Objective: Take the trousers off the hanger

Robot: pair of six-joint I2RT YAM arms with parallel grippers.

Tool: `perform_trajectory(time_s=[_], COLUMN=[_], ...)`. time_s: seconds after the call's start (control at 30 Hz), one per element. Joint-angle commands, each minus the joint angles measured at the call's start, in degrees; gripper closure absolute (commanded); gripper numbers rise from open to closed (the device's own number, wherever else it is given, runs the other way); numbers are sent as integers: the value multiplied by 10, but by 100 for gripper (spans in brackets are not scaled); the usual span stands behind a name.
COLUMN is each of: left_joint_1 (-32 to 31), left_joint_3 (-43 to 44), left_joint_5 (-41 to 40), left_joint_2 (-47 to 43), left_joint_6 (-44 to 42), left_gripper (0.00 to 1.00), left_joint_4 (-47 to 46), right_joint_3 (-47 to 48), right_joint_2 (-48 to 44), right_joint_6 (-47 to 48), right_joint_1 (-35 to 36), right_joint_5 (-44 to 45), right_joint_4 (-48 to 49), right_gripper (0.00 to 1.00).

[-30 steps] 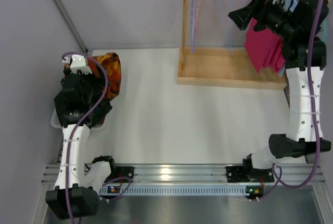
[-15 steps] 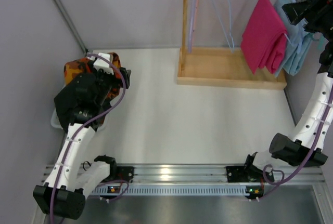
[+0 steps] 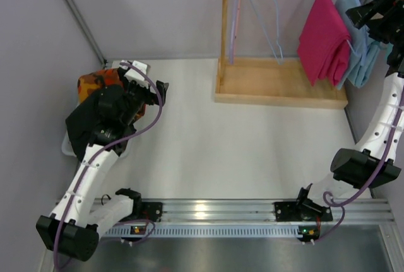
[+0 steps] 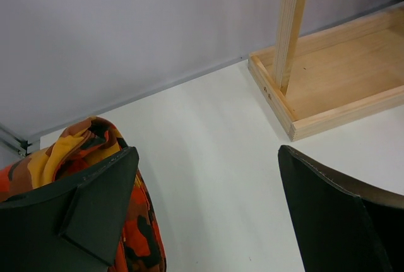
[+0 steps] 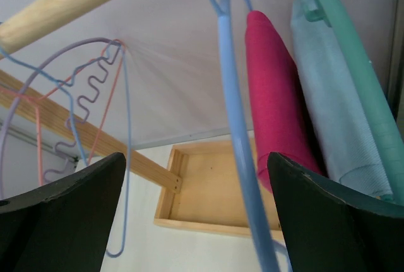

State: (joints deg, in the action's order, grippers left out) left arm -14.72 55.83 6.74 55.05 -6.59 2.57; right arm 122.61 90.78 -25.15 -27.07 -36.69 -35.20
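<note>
The magenta trousers (image 3: 325, 38) hang folded over a blue wire hanger (image 5: 235, 89) on the wooden rack. In the right wrist view the trousers (image 5: 274, 101) hang just right of that wire. My right gripper (image 3: 371, 12) is high at the far right beside them, open (image 5: 196, 177), with the blue wire running between its jaws untouched. My left gripper (image 3: 158, 90) hovers open (image 4: 208, 158) over the table's left side, holding nothing.
An orange camouflage garment (image 3: 93, 82) lies at the left (image 4: 66, 152). A pale blue garment (image 5: 338, 114) on a green hanger (image 5: 344, 38) hangs right of the trousers. Empty wire hangers (image 3: 262, 13) hang over the rack's wooden base (image 3: 278, 86).
My right arm has pulled away from in front of the trousers to the far right, uncovering them. The left arm has swung right, off the orange garment.
</note>
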Motion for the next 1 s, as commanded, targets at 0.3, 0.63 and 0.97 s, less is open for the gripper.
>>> perform_trajectory(time_s=[0.3, 0.63, 0.97], left_joint_1=[-1, -6, -13], left_joint_3=[33, 34, 33], left_joint_5=[-10, -7, -12], left_joint_2=[1, 4, 7], left_joint_6=[-9, 8, 5], left_gripper=[2, 2, 2], left_joint_4=[-43, -43, -42], right_joint_3=[-69, -156, -120], right_joint_2=[-8, 8, 55], right_joint_6=[-31, -256, -373], right_joint_1=[19, 38, 59], right_joint_5=[-31, -148, -166], right_joint_4=[41, 275, 414], right_gripper=[24, 51, 76])
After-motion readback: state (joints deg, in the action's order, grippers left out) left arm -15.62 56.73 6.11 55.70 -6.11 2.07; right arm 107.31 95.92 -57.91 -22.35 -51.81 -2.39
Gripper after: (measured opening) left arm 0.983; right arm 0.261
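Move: The blue hanger that carries the pink trousers has its near arm about 5 cm ahead of the right hand, 2 cm to its right and 3 cm lower. The trousers' middle hangs some 10 cm ahead, 4 cm left and 16 cm below. The teal hanger stands roughly 5 cm ahead and 8 cm right, 3 cm lower. From the left hand, the blue hanger's arm is about 58 cm right, 12 cm ahead and 14 cm up. The blue hanger's near arm is taken between the right fingers, which close from wide open to about a quarter open around it. The right hand dips about 6 cm while easing forward, then sweeps about 7 cm left and climbs back most of that height, turning some 20 degrees counter-clockwise and rolling its left side up. ##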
